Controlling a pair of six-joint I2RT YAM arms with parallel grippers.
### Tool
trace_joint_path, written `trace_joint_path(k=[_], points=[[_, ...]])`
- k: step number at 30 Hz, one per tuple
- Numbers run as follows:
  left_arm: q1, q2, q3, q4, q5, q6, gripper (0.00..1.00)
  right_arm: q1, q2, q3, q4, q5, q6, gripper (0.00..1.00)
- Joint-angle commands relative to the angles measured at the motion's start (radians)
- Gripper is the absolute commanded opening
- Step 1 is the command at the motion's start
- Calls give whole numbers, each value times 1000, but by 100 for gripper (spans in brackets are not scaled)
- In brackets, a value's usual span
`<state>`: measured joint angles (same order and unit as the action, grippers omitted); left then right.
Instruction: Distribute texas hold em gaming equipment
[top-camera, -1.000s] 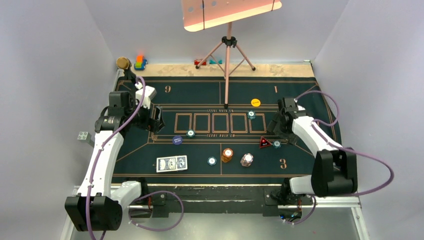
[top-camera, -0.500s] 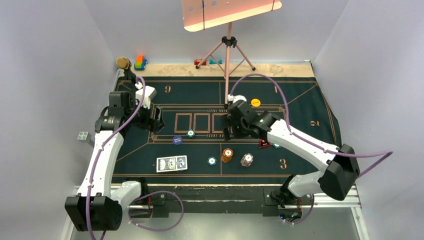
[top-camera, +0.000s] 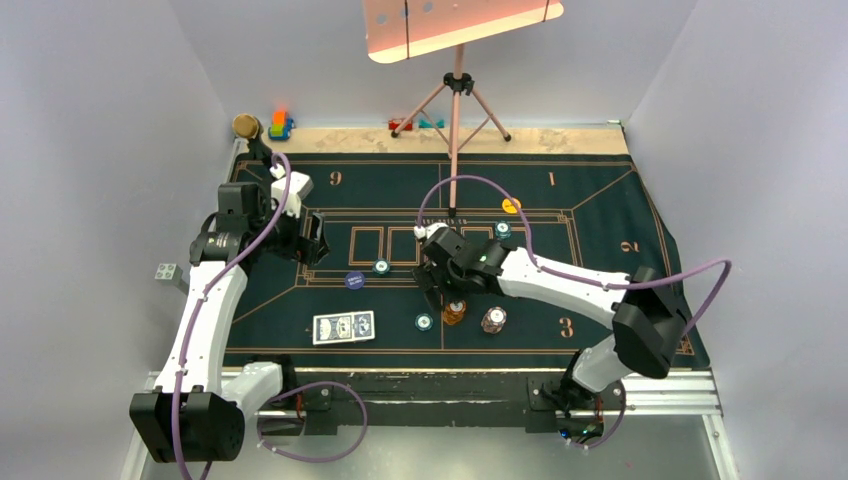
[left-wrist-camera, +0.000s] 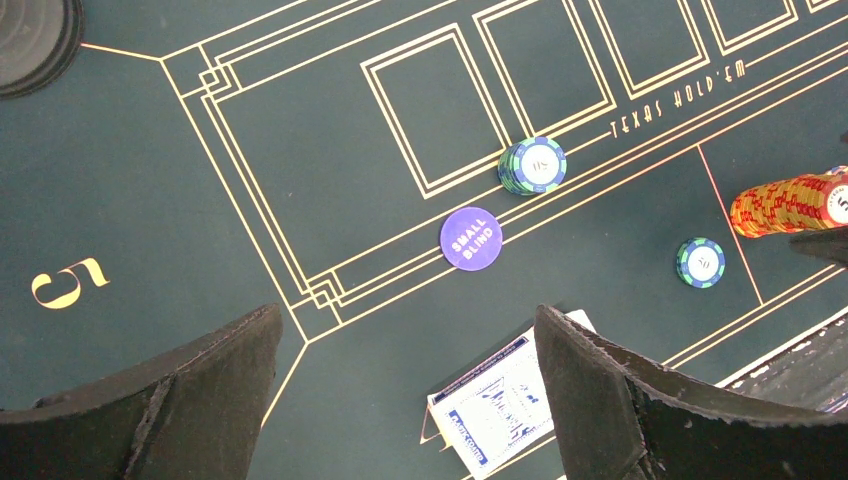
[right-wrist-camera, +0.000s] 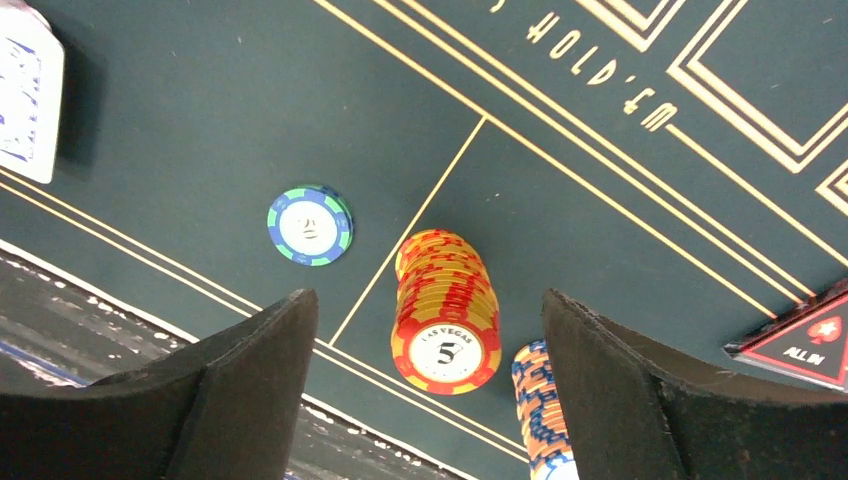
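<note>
My right gripper (top-camera: 437, 278) (right-wrist-camera: 428, 300) hangs open above the orange chip stack (top-camera: 455, 313) (right-wrist-camera: 445, 310), its fingers apart on either side and touching nothing. A pinkish-white chip stack (top-camera: 493, 320) (right-wrist-camera: 540, 410) stands just right of it, and a single teal chip (top-camera: 425, 322) (right-wrist-camera: 310, 225) lies to the left. The red-black triangular marker (right-wrist-camera: 805, 340) shows at the right wrist view's edge. Blue-backed playing cards (top-camera: 343, 327) (left-wrist-camera: 495, 405) lie near the front left. My left gripper (top-camera: 318, 240) (left-wrist-camera: 407, 312) is open and empty, high over the mat near the Small Blind disc (top-camera: 354, 280) (left-wrist-camera: 471, 238) and a teal chip stack (top-camera: 381, 267) (left-wrist-camera: 532, 165).
A yellow disc (top-camera: 511, 205) and another teal chip (top-camera: 503, 229) lie behind the right arm. A tripod stand (top-camera: 457, 110) rises at the back centre. A gold-topped black stand (top-camera: 245, 126) and toy blocks (top-camera: 281, 124) sit at the back left. The mat's front edge (top-camera: 400, 352) is close to the stacks.
My right arm has swung left from the mat's right side to above the orange chip stack. The left arm and all chips and cards have stayed put.
</note>
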<state>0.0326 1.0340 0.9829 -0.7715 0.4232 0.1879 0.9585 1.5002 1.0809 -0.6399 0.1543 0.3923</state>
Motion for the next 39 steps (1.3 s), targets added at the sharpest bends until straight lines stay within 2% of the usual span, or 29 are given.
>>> trace_joint_path(k=[1, 11, 25, 39], points=[[9, 0, -9, 18, 14, 19, 100, 24, 14, -29, 31, 4, 2, 83], [8, -3, -9, 17, 12, 18, 100, 26, 20, -72, 43, 18, 14, 73], [8, -6, -9, 16, 12, 18, 100, 28, 9, -82, 41, 32, 28, 31], [8, -9, -9, 15, 14, 17, 100, 28, -10, 99, -59, 60, -7, 13]])
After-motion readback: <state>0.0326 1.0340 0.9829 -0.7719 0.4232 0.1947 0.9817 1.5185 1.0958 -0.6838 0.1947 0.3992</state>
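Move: The orange chip stack I go for with my right hand is just underneath it, about 2 cm back and 1 cm to the right, its middle some 5 cm below. From my right hand, the low blue-green chip stack is about 5 cm left, 2 cm back and 7 cm down. The tall blue-and-orange stack lies some 9 cm right of the orange one and 1 cm nearer me. From my left hand, the orange stack lies roughly 30 cm right, 8 cm back and 14 cm below. I lower my right hand about 3 cm, easing back some 1.5 cm and a touch right, so my fingers straddle the upper part of the orange stack. There I hold still and close from wide open to about half, clamping the upper chips between both pads, then lift them about 3 cm, drifting slightly forward. ##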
